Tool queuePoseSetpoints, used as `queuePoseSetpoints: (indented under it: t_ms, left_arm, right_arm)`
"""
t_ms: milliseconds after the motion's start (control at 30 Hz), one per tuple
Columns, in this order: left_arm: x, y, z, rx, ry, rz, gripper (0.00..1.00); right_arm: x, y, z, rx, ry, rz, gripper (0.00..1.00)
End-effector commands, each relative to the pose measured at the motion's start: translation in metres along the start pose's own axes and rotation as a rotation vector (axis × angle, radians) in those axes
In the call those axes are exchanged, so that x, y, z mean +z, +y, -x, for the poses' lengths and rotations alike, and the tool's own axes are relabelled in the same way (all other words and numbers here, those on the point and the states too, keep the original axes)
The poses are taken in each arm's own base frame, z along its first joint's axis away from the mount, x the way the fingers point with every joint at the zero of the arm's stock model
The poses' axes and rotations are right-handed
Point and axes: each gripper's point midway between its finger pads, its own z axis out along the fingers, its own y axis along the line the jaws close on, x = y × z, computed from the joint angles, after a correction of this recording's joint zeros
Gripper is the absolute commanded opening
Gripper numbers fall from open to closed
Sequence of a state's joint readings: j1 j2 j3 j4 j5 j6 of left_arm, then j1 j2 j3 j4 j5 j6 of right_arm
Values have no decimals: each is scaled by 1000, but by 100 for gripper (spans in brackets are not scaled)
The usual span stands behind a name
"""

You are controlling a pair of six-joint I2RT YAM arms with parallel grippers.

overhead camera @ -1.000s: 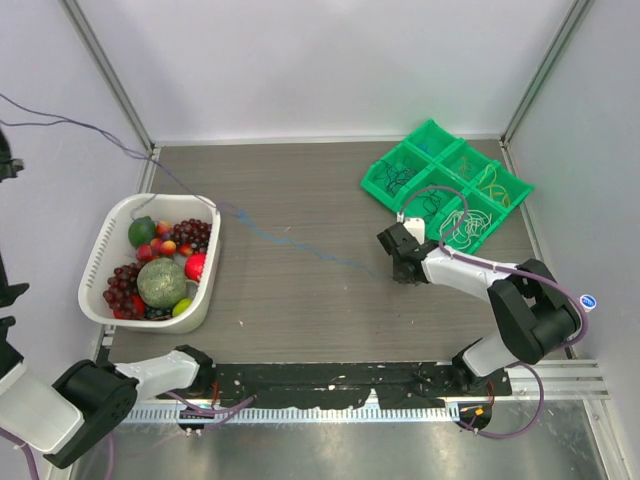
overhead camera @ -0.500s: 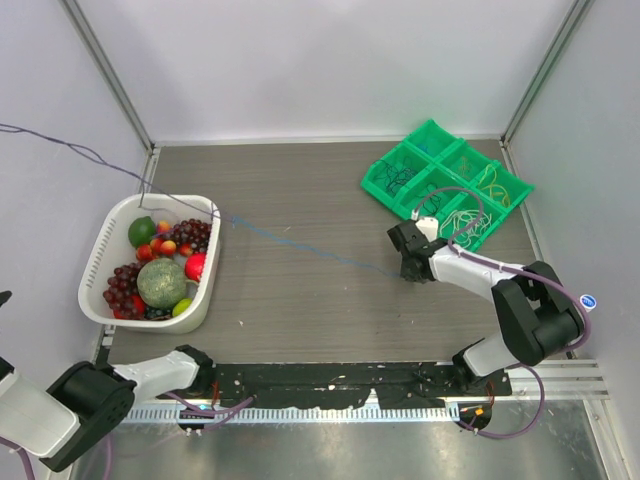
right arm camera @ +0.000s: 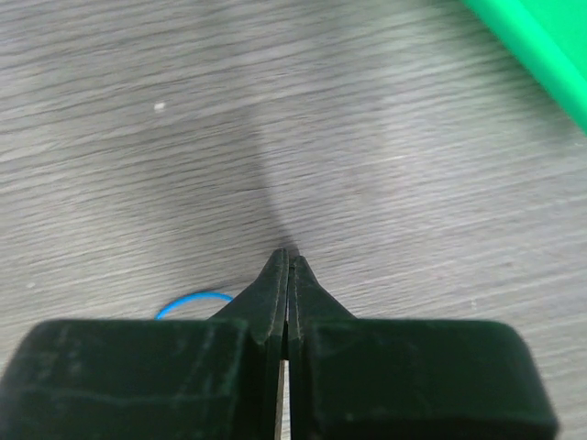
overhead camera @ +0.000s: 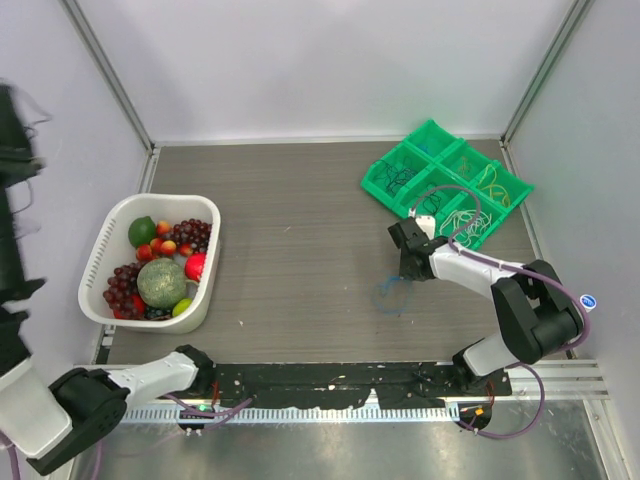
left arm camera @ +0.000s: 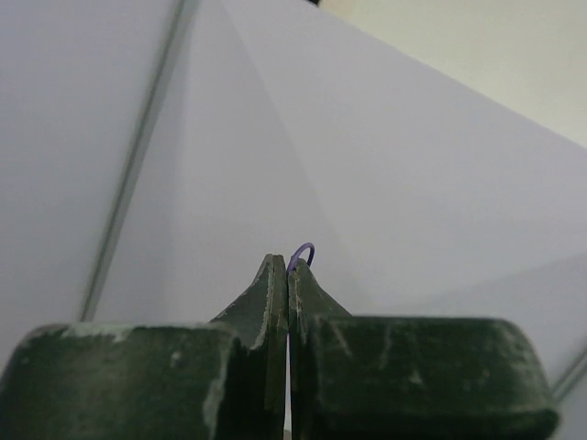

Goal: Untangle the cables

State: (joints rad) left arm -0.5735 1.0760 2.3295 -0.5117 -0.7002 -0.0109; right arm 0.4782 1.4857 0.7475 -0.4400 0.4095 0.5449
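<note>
My left gripper [left arm camera: 288,261] is shut, and a small loop of purple cable [left arm camera: 305,249] sticks out at its tips. It is raised high at the far left and faces the white wall; in the top view that arm [overhead camera: 12,200] is a blur. Low over the table, my right gripper [overhead camera: 404,265] is shut. A blue cable [overhead camera: 391,296] lies in a loose curl just below it. In the right wrist view the blue cable [right arm camera: 191,298] arcs out from under the left finger. More cables [overhead camera: 470,215] lie in the green tray.
The green compartment tray [overhead camera: 432,130] stands at the back right, just behind the right gripper. A white basket [overhead camera: 108,228] full of fruit stands at the left. White walls close in the left, back and right sides.
The strand stretched taut across the table between the grippers has parted. The blue cable has sprung back to the right gripper. The left arm is still up with the purple cable.
</note>
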Motion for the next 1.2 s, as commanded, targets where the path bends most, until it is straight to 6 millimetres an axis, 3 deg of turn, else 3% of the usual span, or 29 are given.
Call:
queuePoseSetpoints:
  t_ms: [0,67,100,233,267,333,600,700,833,933,967,1100,1167]
  left_arm:
    - [17,-78,-148,-81,368,-180,0]
    - [16,-99,-188,-96,480,-231,0]
    - [12,-104,-198,-108,518,-246,0]
    - [6,-120,-249,-94,653,-286,0]
    - [3,-121,-259,-94,685,-290,0]
    - [-3,-125,-277,-104,736,-299,0]
    - [-33,-159,-342,-171,988,-426,0]
    - [-48,-174,-360,-220,1102,-486,0]
    - [-60,-182,-377,-260,1202,-505,0]
    - [-72,-192,-380,-325,1275,-573,0]
    - [-76,-195,-380,-344,1292,-595,0]
    - [-86,-199,-385,-378,1343,-628,0]
    - [-86,-198,-388,-377,1351,-618,0]
  right_arm:
    - [-18,40,21,-60,-12,206,11]
    - [-32,55,29,-111,-5,295,22]
    - [-39,63,29,-132,11,349,26]
    - [-76,76,54,-181,-37,458,57]
    - [-89,77,68,-176,-76,475,72]
    - [-113,86,81,-168,-120,556,78]
    - [-193,81,160,-122,-379,669,79]
    - [-230,94,183,-194,-457,792,79]
    - [-284,136,199,-321,-556,1105,79]
    - [-323,157,196,-381,-573,1346,79]
    - [-333,161,203,-384,-609,1391,79]
    - [-373,165,198,-398,-604,1602,78]
    - [-377,163,197,-388,-593,1606,78]
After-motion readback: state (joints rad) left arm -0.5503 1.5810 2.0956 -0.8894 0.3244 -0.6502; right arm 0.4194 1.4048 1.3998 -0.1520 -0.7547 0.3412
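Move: High on the left, the left hand holds the purple cable, its tail hanging about 10 cm below; the meeting spot is roughly 17 cm ahead, 33 right and 27 below, and the blue cable 8 ahead, 49 right and 70 below. From the right hand, low on the table, the purple cable is about 13 cm back, 56 left and 59 up; the blue cable 4 back and 5 left; the green box 25 ahead and 9 right. Opening wide, the right fingers let go of the blue cable; that hand rises about 35 cm and swings left, turning to point left and nearly level. The left hand keeps its pinch on the purple cable, sweeping right, down and forward, some 45 cm in all, its forward travel over by midway, and turns to point right and slightly down, presenting the cable across the open right fingers. ##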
